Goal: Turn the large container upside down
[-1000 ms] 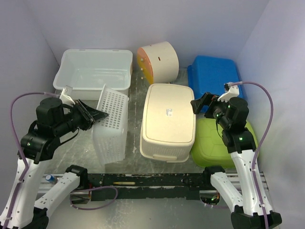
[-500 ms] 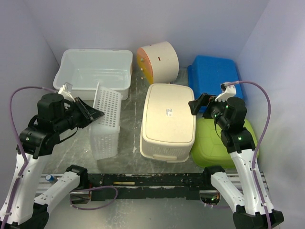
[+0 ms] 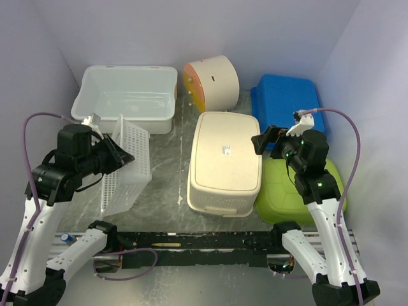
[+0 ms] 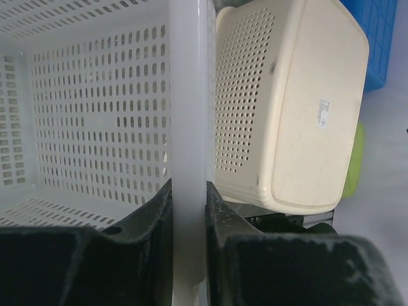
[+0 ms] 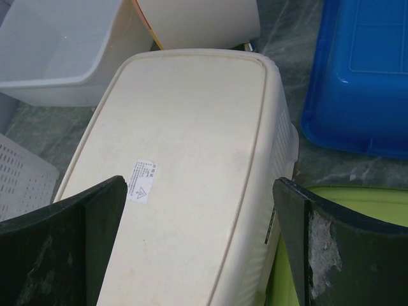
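Observation:
My left gripper (image 3: 120, 155) is shut on the rim of a white perforated basket (image 3: 127, 164) and holds it tipped on its side, left of centre. In the left wrist view the jaws (image 4: 189, 210) pinch the basket's thick white rim, and the basket's inside (image 4: 95, 115) fills the left of the frame. A cream perforated container (image 3: 226, 159) stands upside down in the middle, with a small label on its bottom; it also shows in the right wrist view (image 5: 185, 153). My right gripper (image 3: 262, 140) is open and empty over its right edge, jaws wide apart (image 5: 199, 185).
A clear tub (image 3: 127, 95) stands upright at the back left. A round cream and orange container (image 3: 213, 81) lies at the back centre. A blue bin (image 3: 287, 102) lies upside down at the back right. A green container (image 3: 293, 188) lies under the right arm.
My left gripper has swung the white basket leftward and tilted it further, so its perforated face now looks narrower. The right gripper has shifted slightly left.

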You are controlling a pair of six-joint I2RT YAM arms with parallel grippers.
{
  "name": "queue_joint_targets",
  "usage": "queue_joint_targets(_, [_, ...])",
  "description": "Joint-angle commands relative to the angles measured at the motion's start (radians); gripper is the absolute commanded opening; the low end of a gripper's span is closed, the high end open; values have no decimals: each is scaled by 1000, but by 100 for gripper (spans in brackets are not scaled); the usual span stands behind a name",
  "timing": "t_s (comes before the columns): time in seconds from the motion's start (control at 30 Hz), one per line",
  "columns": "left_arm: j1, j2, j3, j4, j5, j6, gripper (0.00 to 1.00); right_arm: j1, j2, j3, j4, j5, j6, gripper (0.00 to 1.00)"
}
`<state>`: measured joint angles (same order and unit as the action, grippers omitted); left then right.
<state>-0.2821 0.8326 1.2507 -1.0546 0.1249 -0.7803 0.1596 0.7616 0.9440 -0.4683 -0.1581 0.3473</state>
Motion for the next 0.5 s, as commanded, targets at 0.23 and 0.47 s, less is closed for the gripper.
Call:
queue_joint_targets(0.23, [9, 21, -27, 248, 392, -124, 7, 8, 26, 12, 40, -4, 7, 100])
queue_joint_targets(0.47, [9, -43, -135, 518, 531, -356, 7, 9, 40, 21, 56, -8, 29, 100])
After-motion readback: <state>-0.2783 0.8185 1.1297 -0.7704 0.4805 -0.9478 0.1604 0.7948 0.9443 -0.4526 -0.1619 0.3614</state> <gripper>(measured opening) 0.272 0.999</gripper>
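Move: The white perforated basket is already held by its rim in the left gripper. The cream box on the side it is being swung towards lies about 31 cm to the right of this hand, 4 cm ahead and some 17 cm below. From the same hand, the white tub is about 27 cm ahead and 5 cm left, and the drum 32 cm ahead and 27 cm right. From the idle right hand, the cream box is some 11 cm left and 3 cm back. The white basket, still pinched by its rim, is carried clear of the floor to the right towards the cream box, about 6 cm, rising some 3 cm as it goes. The left wrist rolls about 20 degrees so its right side lifts, and swings a little clockwise; the fingers keep their hold. ##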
